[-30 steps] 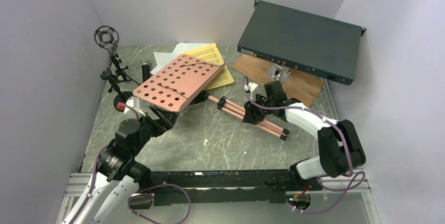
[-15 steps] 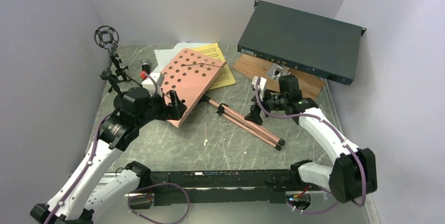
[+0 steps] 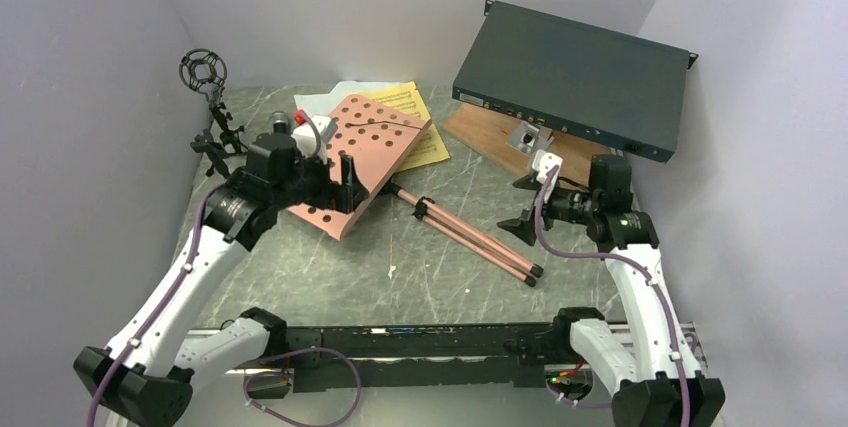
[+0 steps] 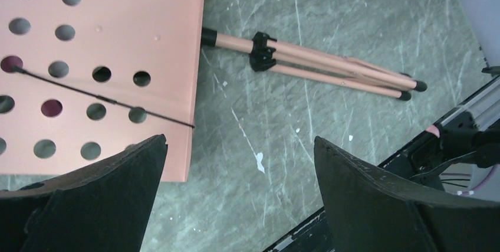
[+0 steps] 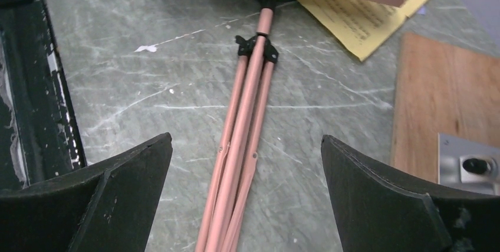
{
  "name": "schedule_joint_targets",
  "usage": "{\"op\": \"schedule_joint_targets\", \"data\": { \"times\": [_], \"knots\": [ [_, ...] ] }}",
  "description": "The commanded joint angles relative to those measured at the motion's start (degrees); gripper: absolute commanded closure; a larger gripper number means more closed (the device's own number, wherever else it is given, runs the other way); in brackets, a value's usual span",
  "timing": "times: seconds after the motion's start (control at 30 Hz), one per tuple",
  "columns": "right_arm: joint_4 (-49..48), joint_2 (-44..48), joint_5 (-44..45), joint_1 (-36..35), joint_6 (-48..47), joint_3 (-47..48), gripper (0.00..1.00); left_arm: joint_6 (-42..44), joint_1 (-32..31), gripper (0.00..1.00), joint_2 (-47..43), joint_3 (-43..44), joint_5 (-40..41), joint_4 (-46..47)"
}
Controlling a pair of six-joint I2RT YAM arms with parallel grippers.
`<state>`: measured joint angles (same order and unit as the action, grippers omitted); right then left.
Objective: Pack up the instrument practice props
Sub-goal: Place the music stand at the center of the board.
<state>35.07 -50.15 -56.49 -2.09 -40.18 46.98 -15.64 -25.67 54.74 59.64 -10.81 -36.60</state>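
Observation:
The pink perforated music desk (image 3: 372, 142) lies on the table over yellow sheet music (image 3: 428, 143) and white pages (image 3: 318, 103). Its folded pink tripod legs (image 3: 470, 232) stretch toward the front right. My left gripper (image 3: 335, 190) hovers open above the desk's near edge (image 4: 106, 39), holding nothing. My right gripper (image 3: 520, 207) is open above the legs (image 5: 247, 122), with its fingers well apart from them. A black microphone (image 3: 278, 124) and a black mic holder on a small stand (image 3: 204, 70) sit at the back left.
A dark teal rack box (image 3: 570, 62) leans at the back right over a brown wooden board (image 3: 475, 129), which carries a small silver part (image 3: 525, 135). Walls close in the left, back and right. A black rail (image 3: 420, 339) runs along the table's near edge.
My right gripper opened, let go of the tripod legs and drew back to the right. The left arm reached forward over the desk. The desk swung round toward the front, and the legs shifted.

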Motion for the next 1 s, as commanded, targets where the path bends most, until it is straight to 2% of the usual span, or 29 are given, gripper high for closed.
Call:
{"op": "schedule_joint_targets", "data": {
  "times": [0.0, 0.1, 0.23, 0.33, 0.43, 0.57, 0.83, 0.97],
  "knots": [
    [3.3, 1.6, -1.2, 4.9, 3.4, 5.8, 0.01, 2.3, 4.8, 0.01, 3.4, 5.9, -10.4, 2.1],
    [7.7, 1.6, -0.2, 7.5, 5.5, 12.4, 0.01, 2.4, 7.6, 0.01, 5.2, 9.2, -14.6, 1.7],
    [9.6, 1.6, 9.0, 7.7, 17.8, 22.6, 0.0, -1.0, 8.4, 0.01, 4.3, 13.3, -15.9, 1.0],
    [7.1, 4.3, 16.1, 7.7, 27.8, 26.7, 0.0, -7.5, 8.5, 0.01, 0.5, 12.2, -19.4, 6.2],
    [11.1, 4.9, 12.4, 9.0, 26.9, 32.2, 0.0, -12.3, 8.5, 0.01, -3.2, 11.2, -19.0, 9.6],
    [15.0, 5.5, 7.3, 11.9, 27.4, 36.8, 0.0, -11.2, 8.5, 0.01, -5.8, 13.6, -17.7, 5.4],
    [14.4, 9.3, 8.0, 17.7, 41.5, 41.8, 0.0, -10.6, 8.5, 0.01, -10.2, 15.2, -14.9, -0.2],
    [14.4, 11.0, 7.8, 19.9, 43.4, 42.2, 0.0, -12.4, 8.5, 0.01, -13.6, 13.4, -12.8, 1.3]
  ]
}}
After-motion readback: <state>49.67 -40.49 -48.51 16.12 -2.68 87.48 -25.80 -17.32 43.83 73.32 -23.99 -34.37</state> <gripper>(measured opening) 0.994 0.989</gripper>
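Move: The music stand lies folded on the grey table, its middle about 11 cm ahead, 9 cm right and 17 cm below the left hand, and some 13 cm ahead, 23 cm left and 14 cm below the right. The holed plate's middle is roughly 12 cm ahead of the left hand; the yellow sheets are about 27 cm ahead and 10 cm right of that hand. From the right hand, the wooden base stands about 25 cm ahead and 6 cm right. Leave the music stand lying and lift both empty, wide-open grippers away from it. Raise the right one about 24 cm while easing it back and to the right, turning it some 30 degrees clockwise. Nudge the left forward a little, then take it up about 16 cm and back, levelling the fingers of both hands as they climb. ##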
